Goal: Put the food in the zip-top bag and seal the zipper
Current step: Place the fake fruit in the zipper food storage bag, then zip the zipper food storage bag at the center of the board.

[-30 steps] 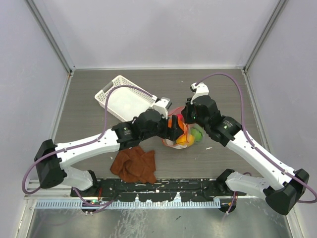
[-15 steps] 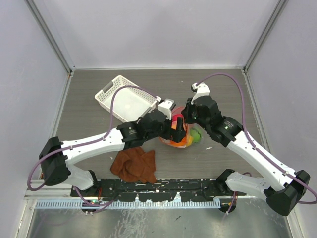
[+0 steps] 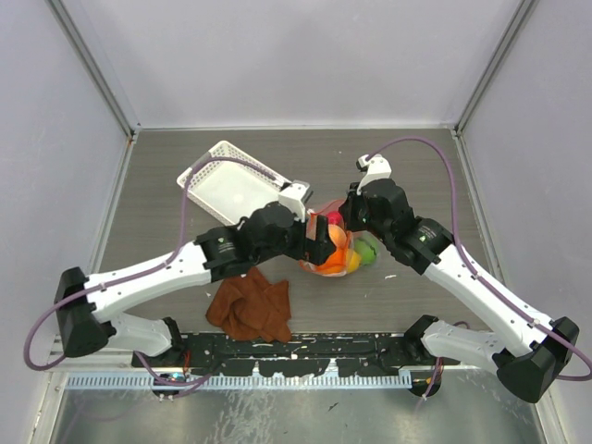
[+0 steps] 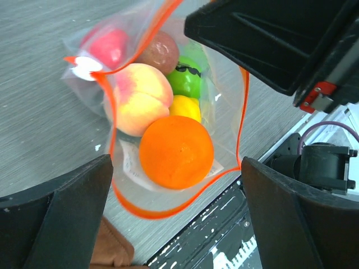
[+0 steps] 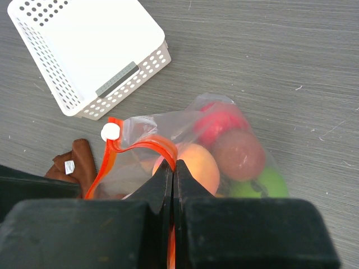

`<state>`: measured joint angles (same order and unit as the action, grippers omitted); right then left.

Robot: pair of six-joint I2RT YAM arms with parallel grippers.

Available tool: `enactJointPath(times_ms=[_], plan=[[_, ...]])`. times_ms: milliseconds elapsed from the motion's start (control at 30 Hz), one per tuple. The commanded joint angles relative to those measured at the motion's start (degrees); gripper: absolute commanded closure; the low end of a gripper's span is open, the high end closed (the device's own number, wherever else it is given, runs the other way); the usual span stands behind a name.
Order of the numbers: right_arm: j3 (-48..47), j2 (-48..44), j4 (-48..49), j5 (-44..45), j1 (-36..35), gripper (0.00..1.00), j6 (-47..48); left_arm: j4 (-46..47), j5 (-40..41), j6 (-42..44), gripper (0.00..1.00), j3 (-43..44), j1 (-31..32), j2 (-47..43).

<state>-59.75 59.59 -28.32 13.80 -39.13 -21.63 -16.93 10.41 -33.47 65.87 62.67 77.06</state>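
The clear zip-top bag (image 3: 339, 250) lies mid-table with its mouth gaping toward my left gripper. Inside it is the food: an orange (image 4: 176, 151), a peach (image 4: 143, 98), a red fruit (image 4: 106, 46), a dark one (image 4: 161, 50), a bright green one (image 4: 185, 81) and a yellow one (image 4: 185, 107). The orange-red zipper (image 4: 156, 215) loops round the mouth, its white slider (image 5: 110, 132) at one end. My left gripper (image 4: 175, 163) is open just outside the mouth, holding nothing. My right gripper (image 5: 174, 166) is shut on the zipper strip above the peach.
A white lattice basket (image 3: 233, 183) sits upright behind and left of the bag. A brown cloth (image 3: 250, 308) lies near the front edge, left of the bag. The black base rail (image 3: 296, 352) runs along the near edge.
My left gripper has opened wide and drawn back a little to the left from the bag mouth. The orange now lies inside the bag. The right gripper has not moved.
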Motion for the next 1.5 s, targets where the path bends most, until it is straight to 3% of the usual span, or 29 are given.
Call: enactJointPath(times_ms=[0,167,300,500,667,833,1200,1300,1467], plan=[[-0.6,-1.7,3.8,0.1,0.2,1.0,-0.6,-6.3,5.8,-0.6,0.04,2.5,0.2,-6.5],[-0.4,-1.7,3.9,0.0,0.2,1.0,-0.7,-9.3,9.3,-2.5,0.12,0.0,0.1,-7.4],[-0.3,-1.6,3.9,-0.2,0.3,1.0,-0.8,-8.4,8.5,-3.3,0.25,-1.0,-0.3,-5.0],[-0.1,-1.9,3.7,0.0,0.3,1.0,-0.8,-5.8,7.5,-3.3,0.52,-1.6,-1.2,-0.3],[0.2,-1.9,3.6,0.3,0.2,1.0,-0.7,-4.6,7.0,-3.7,0.67,-1.9,-1.3,1.9],[-0.1,-1.8,3.2,0.5,0.3,0.99,-0.1,-5.5,6.0,-4.3,0.99,-1.1,-1.3,1.2],[-4.9,-1.5,-1.7,7.6,0.2,0.96,7.2,-7.1,-1.7,-6.2,1.0,4.5,-1.3,-8.6],[-5.5,-0.7,-1.4,6.1,0.3,0.96,8.4,-7.5,-0.3,-6.9,1.0,4.2,-2.2,-9.2],[-3.9,2.5,-1.0,6.5,0.3,0.96,9.4,-5.7,-10.5,-11.9,1.0,2.0,-7.0,-8.6]])
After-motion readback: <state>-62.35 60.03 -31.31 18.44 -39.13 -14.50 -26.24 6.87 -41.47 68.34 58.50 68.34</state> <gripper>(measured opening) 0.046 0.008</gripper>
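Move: Just to the left of the open left fingers, about 3 cm over and 5 cm below, lies the bag's orange rim on its near left side. The orange sits in the bag about 3 cm back, 3 cm right and 9 cm down, the peach some 2 cm ahead, 4 cm right and 9 cm down; the white basket is roughly 18 cm ahead, 21 cm left and 15 cm down. From the right hand that rim is about 10 cm left, 5 cm back and 6 cm lower. Backing clear of the orange, the left hand goes about 4 cm left and a little up, sinks some 8 cm to the near left part of the rim, shuts its fingers and pinches the orange zipper strip, then lifts about 10 cm with it. The right hand keeps its pinch on the rim, shifting a couple of centimetres right and slightly up near the end. ##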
